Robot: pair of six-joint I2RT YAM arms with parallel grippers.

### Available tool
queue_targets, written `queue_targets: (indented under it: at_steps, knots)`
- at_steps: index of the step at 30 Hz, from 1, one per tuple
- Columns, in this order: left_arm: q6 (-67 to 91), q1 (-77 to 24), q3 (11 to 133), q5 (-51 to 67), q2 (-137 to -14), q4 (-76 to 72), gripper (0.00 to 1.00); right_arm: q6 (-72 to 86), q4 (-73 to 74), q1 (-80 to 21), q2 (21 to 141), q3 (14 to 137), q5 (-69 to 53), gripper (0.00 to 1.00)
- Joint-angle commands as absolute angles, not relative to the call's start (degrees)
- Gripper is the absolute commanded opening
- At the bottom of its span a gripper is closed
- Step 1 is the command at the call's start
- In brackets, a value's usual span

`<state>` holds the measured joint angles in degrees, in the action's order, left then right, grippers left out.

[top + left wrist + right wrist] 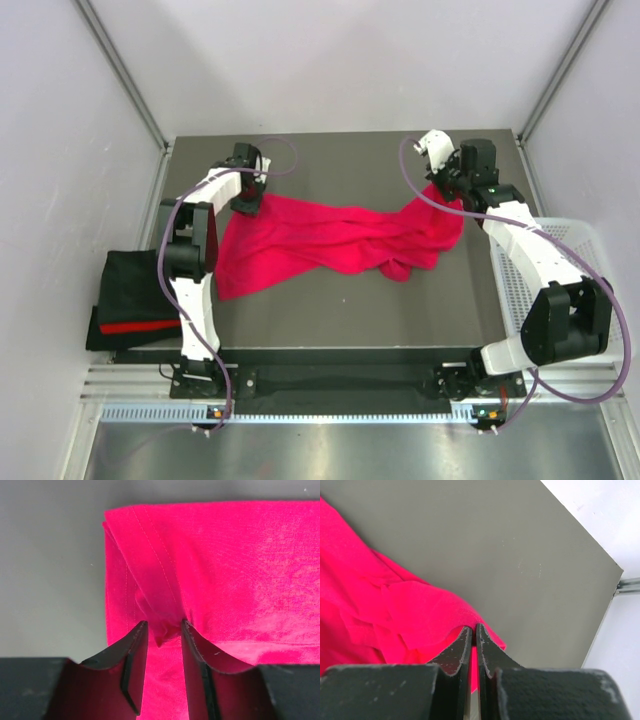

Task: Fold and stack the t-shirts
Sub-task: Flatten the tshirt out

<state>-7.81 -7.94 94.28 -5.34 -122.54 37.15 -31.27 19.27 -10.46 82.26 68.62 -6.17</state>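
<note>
A bright magenta-red t-shirt [320,240] lies stretched in a rumpled band across the middle of the grey table [350,315]. My left gripper [246,203] stands over its left end. In the left wrist view the fingers of the left gripper [164,626] are parted, with a small pucker of the shirt [225,570] between the tips, near a stitched hem. My right gripper [447,192] holds the right end lifted well up. In the right wrist view the right gripper [474,628] is shut on an edge of the shirt [370,605]. A folded pile [130,295], black with a red layer showing, sits at the left.
A white mesh basket [575,240] stands off the table's right edge, behind the right arm. White walls enclose the cell on three sides. The table's far right corner [615,570] shows in the right wrist view.
</note>
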Motion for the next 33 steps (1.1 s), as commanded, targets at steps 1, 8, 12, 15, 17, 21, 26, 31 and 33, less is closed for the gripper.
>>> queue_targets:
  at_steps: [1,8,12,15,17,21,26,31,33]
  knots:
    - [-7.3,-7.5,93.0,-3.6,-121.7,39.6,0.38,-30.7,16.9,-10.5,82.3,68.8,-7.2,0.0]
    - [-7.1,-7.5,93.7,-0.6,-123.5,41.0,0.24,-30.9,16.9,-10.5,82.4,68.5,-7.0,0.0]
    - [-7.0,-7.4,93.6,-0.6,-123.2,41.4,0.09,-31.0,16.6,-10.5,82.4,68.5,-6.9,0.0]
    - [-7.2,-7.4,94.1,-0.5,-122.6,42.2,0.01,-31.0,16.5,-10.5,82.4,68.7,-6.5,0.0]
    - [-7.4,-7.3,95.6,-0.6,-121.7,44.2,0.0,-31.0,16.6,-10.5,82.3,69.2,-5.9,0.0]
    - [-8.4,-6.9,98.0,-1.1,-117.5,46.8,0.0,-30.7,15.7,-9.2,79.9,71.7,-3.4,0.0]
    - [-10.8,-6.7,99.6,-4.0,-107.3,45.8,0.0,-29.2,17.1,-5.3,75.9,77.2,-3.2,0.0]
    - [-11.5,-6.7,100.2,-4.7,-98.3,45.2,0.0,-28.8,17.8,-1.4,71.0,80.1,-3.1,0.0]
    - [-11.7,-6.7,100.0,-4.3,-94.0,44.3,0.0,-28.9,17.8,-0.6,68.2,80.4,-2.6,0.0]
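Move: The red t-shirt's crumpled fold lies between my left fingers, some 1 cm below the hand point. From my left hand, the shirt's far-left corner is about 5 cm ahead and 4 cm left, and its near-left corner about 25 cm back and 3 cm left. My right hand still pinches the lifted right corner. From it, the fold is roughly 4 cm ahead, 47 cm left and 19 cm below, and the white basket about 20 cm back, 28 cm right and 15 cm below. I shut my left fingers on the t-shirt's fold while the hand slides back about 2 cm, then lift it fast, some 17 cm straight up, fingers tipping up. My right hand keeps its pinch, waits, then climbs about 13 cm and draws 7 cm to the right, away from my left hand, turning slightly clockwise with its fingers tipping up as well. ##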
